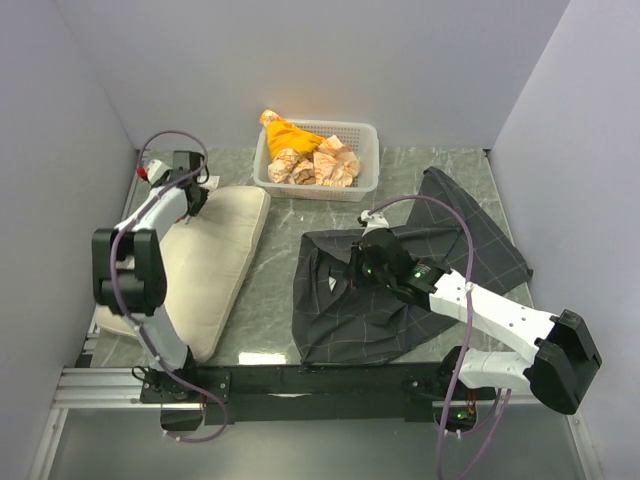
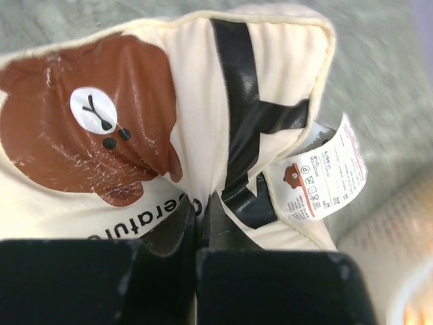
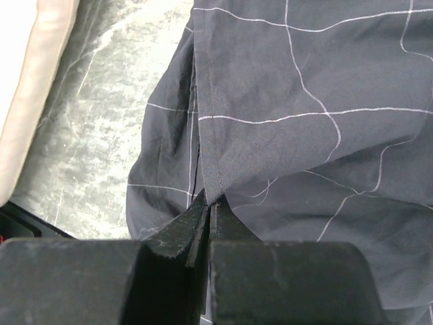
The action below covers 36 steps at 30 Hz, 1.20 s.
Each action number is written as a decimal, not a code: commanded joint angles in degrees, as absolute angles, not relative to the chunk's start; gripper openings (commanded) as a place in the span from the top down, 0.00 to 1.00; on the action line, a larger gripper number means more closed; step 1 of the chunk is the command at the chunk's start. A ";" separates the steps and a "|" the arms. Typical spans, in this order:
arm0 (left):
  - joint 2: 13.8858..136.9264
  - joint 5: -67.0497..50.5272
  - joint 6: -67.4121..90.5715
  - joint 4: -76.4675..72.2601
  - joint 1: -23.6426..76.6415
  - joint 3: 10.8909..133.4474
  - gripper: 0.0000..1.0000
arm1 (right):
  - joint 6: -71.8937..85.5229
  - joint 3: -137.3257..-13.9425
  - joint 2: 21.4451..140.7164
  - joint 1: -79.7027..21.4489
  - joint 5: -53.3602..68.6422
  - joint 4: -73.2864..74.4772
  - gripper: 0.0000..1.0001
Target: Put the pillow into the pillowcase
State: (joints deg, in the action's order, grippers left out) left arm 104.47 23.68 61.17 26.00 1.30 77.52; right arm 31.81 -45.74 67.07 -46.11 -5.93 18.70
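Observation:
The cream pillow [image 1: 205, 260] lies on the left of the table, its far end bearing a brown bear face [image 2: 81, 132] and a white tag [image 2: 325, 176]. My left gripper [image 1: 192, 200] sits at that far end, shut on a pinched fold of the pillow's fabric [image 2: 200, 198]. The dark checked pillowcase [image 1: 420, 275] lies crumpled on the right. My right gripper [image 1: 352, 268] is at its left side, shut on the hemmed edge of the pillowcase [image 3: 214, 193], which rises a little off the table there.
A white mesh basket [image 1: 365, 185] with orange-and-white cloth bundles [image 1: 300, 150] stands at the back centre. A strip of marble tabletop [image 1: 275, 260] separates pillow and pillowcase. Walls enclose the left, back and right.

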 commanded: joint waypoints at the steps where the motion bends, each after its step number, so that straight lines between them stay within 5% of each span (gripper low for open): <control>1: 90.66 15.40 41.69 10.91 0.96 68.57 0.99 | 30.68 -47.81 66.09 -46.41 -6.85 19.42 1.00; 18: 55.47 21.17 48.59 9.93 23.01 42.98 0.99 | 31.11 -50.45 67.68 -46.41 -5.10 21.00 1.00; 25: 55.28 37.60 54.22 11.43 37.78 42.02 0.99 | 31.73 -51.07 64.70 -46.41 -1.86 21.80 1.00; 36: 66.70 43.24 54.84 6.24 42.17 46.76 0.99 | 32.43 -50.62 59.41 -46.32 -0.18 24.78 1.00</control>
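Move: Back and to the right of the left hand, which already grips the pillow's bear end, lies the pillowcase mouth: some 19 cm back, 31 cm to the right and roughly 6 cm lower. The white basket stands about 29 cm to the left hand's right and 9 cm farther out. From the right hand, already pinching up the case's upper rim, the mouth opens about 7 cm to the left, level fore and aft, some 7 cm below. Carrying the gripped pillow end towards the pillowcase mouth, the left hand swings about 17 cm right and some 15 cm back, climbing over 9 cm, then sinking about 3 at the end as it eases slightly forward. Its wrist turns some 30 degrees clockwise and tips up; its fingers stay shut. The right hand keeps its pinch on the rim, nearly still until it lifts the rim late by about 3.5 cm, drawing slightly back. ##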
